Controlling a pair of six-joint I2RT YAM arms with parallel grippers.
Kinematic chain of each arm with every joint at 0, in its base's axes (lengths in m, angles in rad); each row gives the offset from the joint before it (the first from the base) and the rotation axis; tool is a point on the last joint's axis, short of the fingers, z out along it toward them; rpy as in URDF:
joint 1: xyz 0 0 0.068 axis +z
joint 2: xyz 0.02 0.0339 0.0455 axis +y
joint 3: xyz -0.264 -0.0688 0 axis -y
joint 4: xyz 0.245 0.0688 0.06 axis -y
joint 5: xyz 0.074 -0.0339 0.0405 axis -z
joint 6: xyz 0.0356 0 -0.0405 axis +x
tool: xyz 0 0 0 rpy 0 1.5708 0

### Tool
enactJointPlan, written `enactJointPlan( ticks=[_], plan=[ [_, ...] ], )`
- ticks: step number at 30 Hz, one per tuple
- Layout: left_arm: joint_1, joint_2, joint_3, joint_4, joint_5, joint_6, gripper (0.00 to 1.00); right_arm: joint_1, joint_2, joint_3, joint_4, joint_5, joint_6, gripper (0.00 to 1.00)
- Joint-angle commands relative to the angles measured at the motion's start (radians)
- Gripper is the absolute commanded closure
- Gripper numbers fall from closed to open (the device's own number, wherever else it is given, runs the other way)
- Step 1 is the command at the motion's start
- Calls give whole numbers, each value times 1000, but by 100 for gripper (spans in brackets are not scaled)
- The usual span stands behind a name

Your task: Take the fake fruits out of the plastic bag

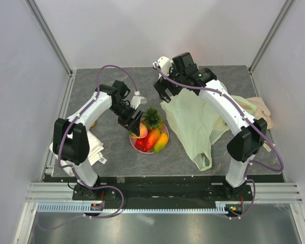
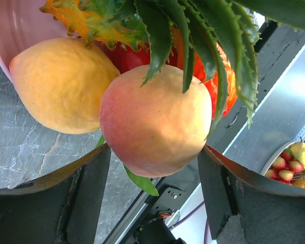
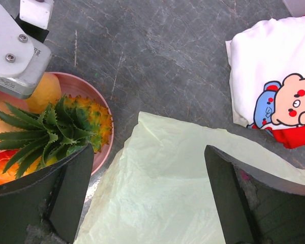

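Note:
The fake fruits lie heaped on a pink plate point(image 1: 165, 133): a pineapple point(image 1: 152, 118), a peach point(image 1: 141, 131), a red piece point(image 1: 142, 144) and a yellow-red mango point(image 1: 161, 142). My left gripper point(image 1: 133, 122) is down at the plate, open, its jaws on either side of the peach point(image 2: 155, 119), which rests against a yellow fruit point(image 2: 61, 86) under the pineapple's crown point(image 2: 193, 30). The plastic bag point(image 1: 193, 124) lies flat and pale green to the right of the plate. Above its far corner hangs my right gripper point(image 1: 163, 93), open with nothing between its fingers, over the bag point(image 3: 162, 183).
A white-and-red cartoon pouch point(image 3: 274, 107) lies on the grey table beyond the bag's corner. White cloth point(image 1: 94, 145) sits under my left arm and a beige cloth point(image 1: 262, 109) at the right edge. Frame posts stand at the back corners.

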Motion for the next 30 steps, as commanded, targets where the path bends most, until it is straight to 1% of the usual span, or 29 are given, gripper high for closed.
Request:
enactJointPlan(
  ticks=[1,5,6,7,8,10,19,22,23,25,26,27,28,29,30],
  plan=[
    [-8,-24,-1,-2,-11,-21,24,-3,-10,21,22,-4,5,2],
    [-10,-30,-2,-2,-15,-22,22,-3,-10,21,23,-4,7,2],
    [-10,-32,-1,-3,-14,-22,18,-2,-13,21,22,-6,7,2],
    [-10,-35,5,-2,-15,-21,7,-3,-10,21,23,-6,7,2],
    [-10,-37,8,-2,-15,-22,3,-3,-10,21,23,-6,7,2],
    [-10,-38,16,0,-17,-24,1,-3,-10,19,23,-6,7,2],
    [-13,-43,13,0,-34,-27,1,-3,-12,21,23,-7,7,2],
    [-5,-98,22,-26,-99,-1,1,-1,-15,16,22,-4,2,2],
    [4,-124,22,-51,-142,8,1,-5,-16,16,23,-1,1,2],
    [45,-202,-2,-94,-172,77,1,-3,-19,15,22,-1,-2,2],
    [64,-230,-19,-114,-213,115,1,-3,-19,13,23,0,-2,2],
    [103,-260,-74,-132,-242,195,1,-3,-21,13,23,0,-2,2],
    [128,-327,-106,-134,-276,238,1,-3,-19,13,23,-3,-2,2],
    [153,-351,-137,-140,-316,289,1,-3,-19,13,22,-6,-1,2],
    [186,-377,-204,-160,-336,394,1,-3,-16,13,23,-6,1,2]
  ],
)
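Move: The peach sits between the left hand's slightly spread fingers, its middle about 3 cm below and 1 cm back and right of the hand point, on the fruit heaped in the pink plate. The plate's middle is some 5 cm right, 1 cm back and 9 below; the yellow fruit is about 2 cm ahead and 5 below, and the pineapple crown some 4 ahead and 6 right. From the idle right hand the peach is roughly 12 cm back, 10 left, 15 below. The left hand stays nearly in place over the plate while its fingers, already loosened, spread the rest of the way to wide open and let go of the peach on top of the fruit. Only then does it pull off quickly to the left, about 6 cm and still going, rising some 3 cm away from the plate and tilting about 15 degrees so that the fingertips swing forward. ##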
